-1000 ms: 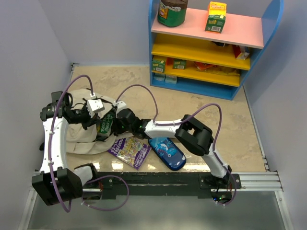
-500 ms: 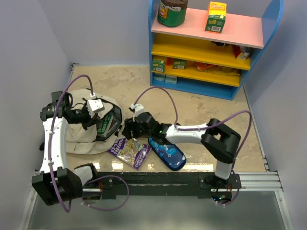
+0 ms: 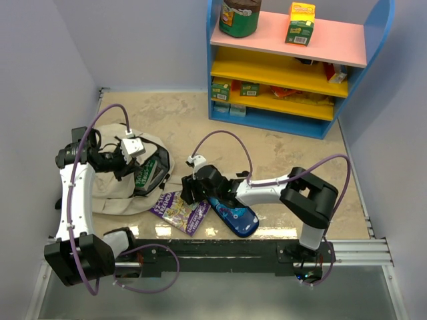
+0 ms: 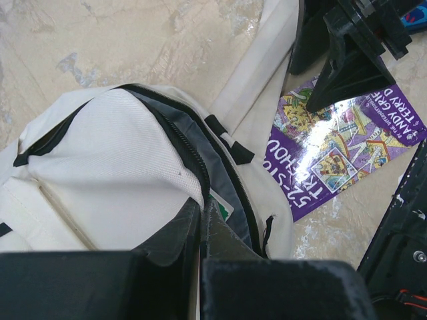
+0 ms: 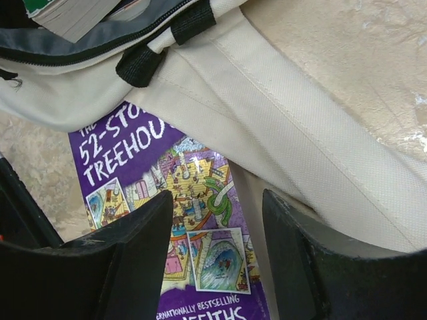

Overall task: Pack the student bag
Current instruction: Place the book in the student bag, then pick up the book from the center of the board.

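Observation:
The student bag [image 3: 113,190] lies at the left, a beige canvas backpack with its zip mouth open toward the right. A green book [image 3: 148,175] sits inside the mouth, and its page edges [image 5: 70,15] show in the right wrist view. My left gripper [image 4: 202,212] is shut on the upper rim of the bag's opening [image 4: 190,143] and holds it up. My right gripper [image 5: 217,210] is open, just outside the bag and low over a purple paperback [image 3: 180,211], with nothing between its fingers. A flat beige strap [image 5: 300,140] crosses beside the paperback.
A blue zip pencil case [image 3: 233,213] lies right of the paperback, under the right forearm. A coloured shelf unit [image 3: 293,67] with a jar and cartons stands at the back right. Walls close the left and right sides, and a black rail [image 3: 220,253] runs along the near edge.
My right gripper has moved away from the green book in the bag, opened, and drawn back right and nearer, over the purple paperback. The left gripper has kept its hold.

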### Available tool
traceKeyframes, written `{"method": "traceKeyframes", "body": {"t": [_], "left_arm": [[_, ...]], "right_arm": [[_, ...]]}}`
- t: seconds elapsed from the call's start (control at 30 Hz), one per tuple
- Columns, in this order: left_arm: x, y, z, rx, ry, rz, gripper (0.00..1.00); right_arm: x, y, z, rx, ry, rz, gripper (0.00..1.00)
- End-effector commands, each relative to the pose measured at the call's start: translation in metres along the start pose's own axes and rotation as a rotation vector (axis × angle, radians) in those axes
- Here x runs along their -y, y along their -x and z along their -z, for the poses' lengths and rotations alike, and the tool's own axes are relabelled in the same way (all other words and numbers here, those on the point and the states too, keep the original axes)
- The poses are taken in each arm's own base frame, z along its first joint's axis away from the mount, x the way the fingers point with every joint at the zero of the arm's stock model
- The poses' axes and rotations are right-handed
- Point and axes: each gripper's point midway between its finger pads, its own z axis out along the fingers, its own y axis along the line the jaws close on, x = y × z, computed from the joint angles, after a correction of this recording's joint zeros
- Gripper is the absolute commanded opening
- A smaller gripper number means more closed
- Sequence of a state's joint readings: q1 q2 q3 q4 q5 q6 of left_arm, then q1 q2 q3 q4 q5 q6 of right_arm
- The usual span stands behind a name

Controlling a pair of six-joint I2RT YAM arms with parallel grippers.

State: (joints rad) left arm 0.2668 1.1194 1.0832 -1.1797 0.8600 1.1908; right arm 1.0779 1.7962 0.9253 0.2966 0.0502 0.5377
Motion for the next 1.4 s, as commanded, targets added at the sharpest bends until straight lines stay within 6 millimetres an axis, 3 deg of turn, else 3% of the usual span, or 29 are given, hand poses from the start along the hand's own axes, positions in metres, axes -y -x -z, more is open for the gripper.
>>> {"method": "traceKeyframes", "body": {"t": [0.0,0.27,0.3,0.4,0.5,0.53,0.6,0.73,0.83,0.87,0.97,1.0,1.07,1.1,1.13,1.23,1.37], "left_arm": [[0.003,0.021,0.003,0.070,-0.017,-0.035,0.00],[0.000,0.022,0.001,0.077,-0.019,-0.029,0.00],[-0.001,0.023,0.002,0.078,-0.016,-0.034,0.00],[0.000,0.022,0.003,0.071,-0.013,-0.034,0.00],[0.000,0.020,0.002,0.063,-0.012,-0.033,0.00],[0.001,0.019,0.003,0.059,-0.010,-0.032,0.00],[0.001,0.019,0.003,0.059,-0.009,-0.034,0.00],[-0.001,0.018,0.002,0.056,-0.004,-0.037,0.00],[-0.003,0.015,0.001,0.052,0.003,-0.030,0.00],[-0.003,0.016,0.000,0.053,0.002,-0.032,0.00],[-0.006,0.014,0.000,0.049,0.004,-0.026,0.00],[-0.006,0.015,0.000,0.050,0.005,-0.025,0.00],[-0.008,0.016,0.000,0.054,0.010,-0.024,0.00],[-0.008,0.018,0.001,0.057,0.011,-0.030,0.00],[-0.008,0.018,0.001,0.060,0.011,-0.023,0.00],[-0.009,0.018,0.000,0.062,0.012,-0.021,0.00],[-0.007,0.019,0.000,0.069,0.009,-0.013,0.00]], "right_arm": [[-0.005,-0.003,0.003,0.009,-0.005,0.040,0.59],[-0.015,-0.049,-0.010,-0.080,-0.041,0.135,0.58],[-0.007,-0.059,-0.016,-0.097,-0.091,0.156,0.57],[-0.002,-0.075,-0.022,-0.135,-0.155,0.198,0.49],[0.009,-0.093,-0.025,-0.164,-0.211,0.217,0.30],[0.011,-0.097,-0.025,-0.168,-0.219,0.219,0.15],[0.014,-0.104,-0.022,-0.171,-0.217,0.216,0.00],[0.009,-0.104,-0.011,-0.161,-0.183,0.194,0.00],[-0.009,-0.090,0.005,-0.125,-0.098,0.157,0.00],[-0.026,-0.070,0.018,-0.070,-0.034,0.142,0.00],[-0.062,-0.042,0.049,0.002,0.142,0.138,0.00],[-0.077,-0.019,0.069,0.058,0.197,0.132,0.00],[-0.085,-0.004,0.086,0.084,0.221,0.156,0.00],[-0.095,0.017,0.105,0.140,0.256,0.156,0.00],[-0.100,0.025,0.115,0.162,0.272,0.160,0.00],[-0.104,0.067,0.150,0.287,0.274,0.129,0.00],[-0.072,0.120,0.163,0.400,0.207,0.047,0.00]]}}
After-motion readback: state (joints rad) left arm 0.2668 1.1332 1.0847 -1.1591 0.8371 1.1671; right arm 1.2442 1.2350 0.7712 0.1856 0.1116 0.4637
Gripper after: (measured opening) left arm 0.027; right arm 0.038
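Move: The purple 52-Storey Treehouse book lies flat just below the open right hand, its middle about 5 cm back, 2 cm left and 4 cm down. The student bag's mouth is some 8 cm ahead and 13 cm left of that hand; the blue pencil case is roughly 7 cm back and 17 cm to its right. From the left hand, shut at the bag, the book lies about 14 cm back, 14 cm right and well below. The purple book is taken by its forward long side: the right hand backs off and dips a couple of centimetres with open fingers, slides left about 4 cm, then closes and pinches it. It then draws the book back and to the right, away from the bag, and lifts fast, some 16 cm, rolling its left side up. ##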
